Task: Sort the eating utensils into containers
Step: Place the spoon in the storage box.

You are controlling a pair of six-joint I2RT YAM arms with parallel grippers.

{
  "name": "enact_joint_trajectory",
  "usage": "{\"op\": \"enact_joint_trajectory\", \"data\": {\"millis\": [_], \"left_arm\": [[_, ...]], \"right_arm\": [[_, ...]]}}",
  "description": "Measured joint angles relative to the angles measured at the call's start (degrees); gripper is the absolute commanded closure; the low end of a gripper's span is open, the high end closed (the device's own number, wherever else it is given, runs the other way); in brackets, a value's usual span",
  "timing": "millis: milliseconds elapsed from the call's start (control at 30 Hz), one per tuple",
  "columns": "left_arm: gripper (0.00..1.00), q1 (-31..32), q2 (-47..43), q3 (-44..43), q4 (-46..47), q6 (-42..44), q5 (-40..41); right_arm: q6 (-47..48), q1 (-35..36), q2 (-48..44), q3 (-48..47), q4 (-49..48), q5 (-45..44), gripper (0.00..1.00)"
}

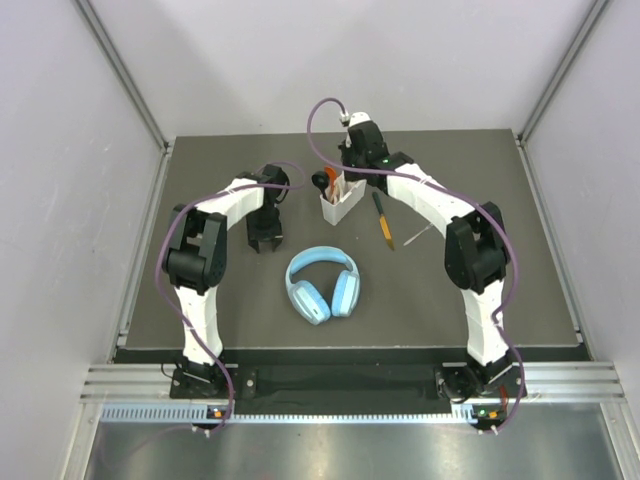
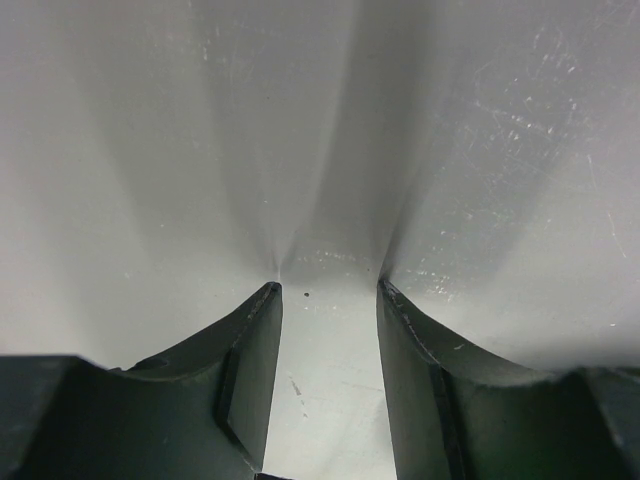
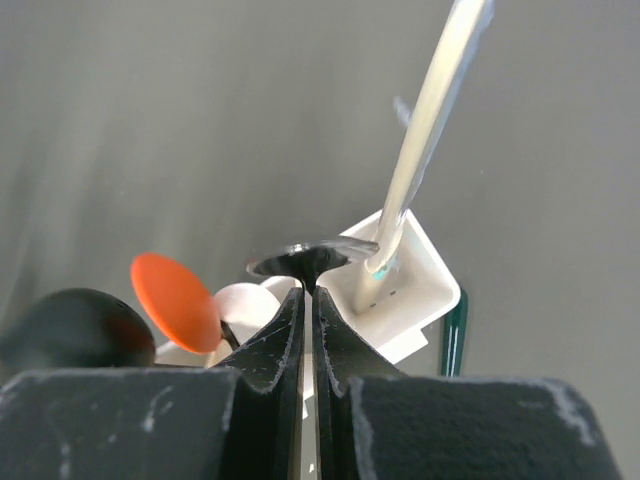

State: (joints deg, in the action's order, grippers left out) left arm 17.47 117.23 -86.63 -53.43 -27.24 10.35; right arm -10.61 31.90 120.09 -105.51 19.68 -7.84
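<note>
The white caddy (image 1: pixel 338 207) stands at the table's middle back, with an orange-red spoon (image 3: pixel 175 300), a black scoop spoon (image 3: pixel 75 330) and a white spoon (image 3: pixel 245 300) standing in it. A long white handle (image 3: pixel 425 140) leans in its end compartment (image 3: pixel 425 275). My right gripper (image 3: pixel 308 290) hangs just above the caddy, shut on the neck of a dark spoon (image 3: pixel 312 252) whose bowl shows edge-on. The green-handled knife (image 1: pixel 383 220) lies right of the caddy. My left gripper (image 2: pixel 330 290) stands open over bare table left of the caddy, nothing between its fingers.
Light-blue headphones (image 1: pixel 322 283) lie in the middle of the table, in front of the caddy. A thin pale utensil (image 1: pixel 418 236) lies right of the knife. Grey walls close in the table on three sides.
</note>
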Motion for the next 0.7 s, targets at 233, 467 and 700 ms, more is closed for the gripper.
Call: {"op": "enact_joint_trajectory", "data": {"millis": [233, 467, 700], "left_arm": [[0.52, 0.00, 0.04, -0.11, -0.15, -0.02, 0.02], [0.52, 0.00, 0.04, -0.11, -0.13, -0.04, 0.00], [0.52, 0.00, 0.04, -0.09, -0.11, -0.09, 0.00]], "right_arm": [[-0.09, 0.02, 0.00, 2.78, -0.57, 0.83, 0.98], [-0.07, 0.37, 0.00, 2.78, -0.79, 1.84, 0.70], [-0.02, 0.37, 0.00, 2.67, 0.22, 2.40, 0.66]]}}
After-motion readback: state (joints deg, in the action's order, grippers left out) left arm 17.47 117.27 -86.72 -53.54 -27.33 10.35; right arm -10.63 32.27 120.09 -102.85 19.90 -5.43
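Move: The right hand holds the metal spoon with its bowl just past the fingertips. The storage box is almost straight below, its middle about 12 cm down and 1 cm back. In the box, the orange spoon's head stands some 4 cm to the left and 2 cm back, and the black ladle's head about 6 cm left and 4 cm back. The orange-handled knife lies on the table about 8 cm right and 7 cm back. From the left hand, the box is some 11 cm ahead and 20 cm right. The right fingers let go of the metal spoon over the storage box. The hand first finishes lowering it, going down about 2 cm and drawing back roughly 1 cm, then all but stops there and opens from shut to about a third. ##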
